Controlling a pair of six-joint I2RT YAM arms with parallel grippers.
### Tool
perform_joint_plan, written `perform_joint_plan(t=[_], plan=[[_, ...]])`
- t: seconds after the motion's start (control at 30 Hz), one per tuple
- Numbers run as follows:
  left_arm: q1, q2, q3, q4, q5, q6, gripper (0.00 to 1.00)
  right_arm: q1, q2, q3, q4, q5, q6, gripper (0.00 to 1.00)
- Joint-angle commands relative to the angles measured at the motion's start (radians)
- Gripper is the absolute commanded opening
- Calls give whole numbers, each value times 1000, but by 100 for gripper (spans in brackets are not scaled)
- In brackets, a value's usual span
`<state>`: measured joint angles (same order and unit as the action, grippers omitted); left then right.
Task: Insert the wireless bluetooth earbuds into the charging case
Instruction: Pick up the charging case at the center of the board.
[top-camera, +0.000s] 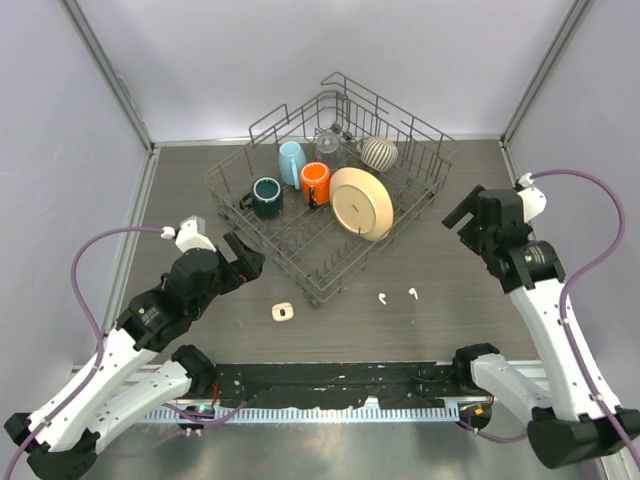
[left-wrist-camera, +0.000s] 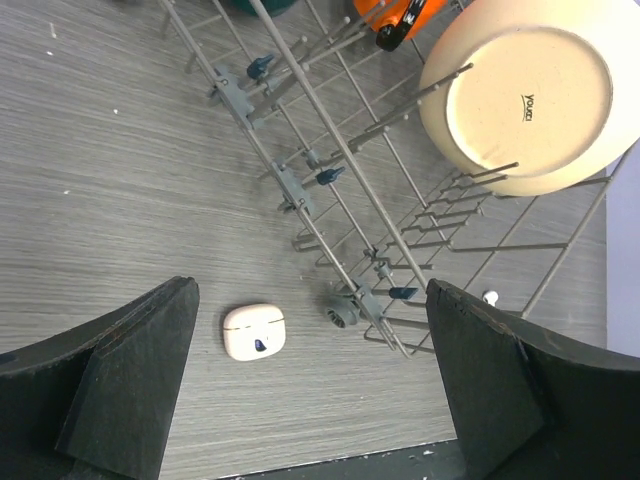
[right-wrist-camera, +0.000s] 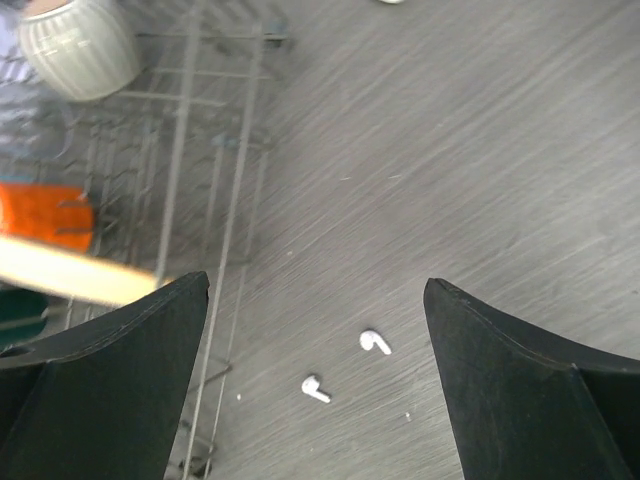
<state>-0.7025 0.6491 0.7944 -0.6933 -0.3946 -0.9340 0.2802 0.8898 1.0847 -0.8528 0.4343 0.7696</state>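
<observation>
The charging case (top-camera: 283, 313), a small cream box with its lid down, lies on the table near the front edge. In the left wrist view the case (left-wrist-camera: 254, 331) sits just inside the left finger. My left gripper (top-camera: 245, 258) hovers above and left of it, open and empty (left-wrist-camera: 310, 290). Two white earbuds (top-camera: 382, 298) (top-camera: 412, 294) lie loose on the table right of the case. In the right wrist view both earbuds (right-wrist-camera: 375, 342) (right-wrist-camera: 315, 389) show between the wide jaws. My right gripper (top-camera: 462, 212) hangs open, well above and behind them (right-wrist-camera: 316, 284).
A wire dish rack (top-camera: 300, 262) fills the table's middle and back. It holds a cream plate (top-camera: 362, 203), an orange mug (top-camera: 316, 183), a green mug (top-camera: 266, 197), a blue cup (top-camera: 291, 160) and a ribbed grey cup (top-camera: 379, 152). The rack's front corner (left-wrist-camera: 345, 310) is close to the case.
</observation>
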Motion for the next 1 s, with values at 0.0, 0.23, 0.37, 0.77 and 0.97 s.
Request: perform_joint_plan(t=[0.0, 0.23, 0.37, 0.77, 0.97], plan=[[1, -60, 17, -9, -40, 63, 100, -209, 95, 46, -14, -244, -81, 95], [1, -160, -29, 46, -22, 93, 100, -378, 311, 210, -120, -198, -38, 96], [1, -169, -20, 61, -12, 155, 100, -386, 368, 215, -68, -132, -32, 100], [1, -144, 71, 26, 34, 411, 100, -541, 734, 352, 6, -302, -112, 99], [1, -192, 60, 28, 17, 331, 100, -576, 909, 501, 25, -292, -107, 94]])
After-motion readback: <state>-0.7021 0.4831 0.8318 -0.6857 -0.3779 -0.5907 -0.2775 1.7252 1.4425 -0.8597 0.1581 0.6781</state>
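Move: The charging case I'm after is the white one at the far right of the board, some 17 cm ahead of my right hand, 10 cm to its right and 21 cm below. The two loose earbuds lie 5 to 6 cm back of this hand, one about 5 cm to its left, the other 12 cm. The cream plate in the rack stands roughly 12 cm ahead and 16 cm left. From my left hand that case is around 22 cm ahead and 45 cm right. With the fingers wide open, I swing my right hand right, down and forward towards the far charging case, about 13 cm right, 13 cm down and 11 cm out, tipping the fingers down some 30 degrees and turning them a little clockwise. My empty left hand lifts about 4 cm further from the case already set down beneath it, drifting slightly left and tilting up. ##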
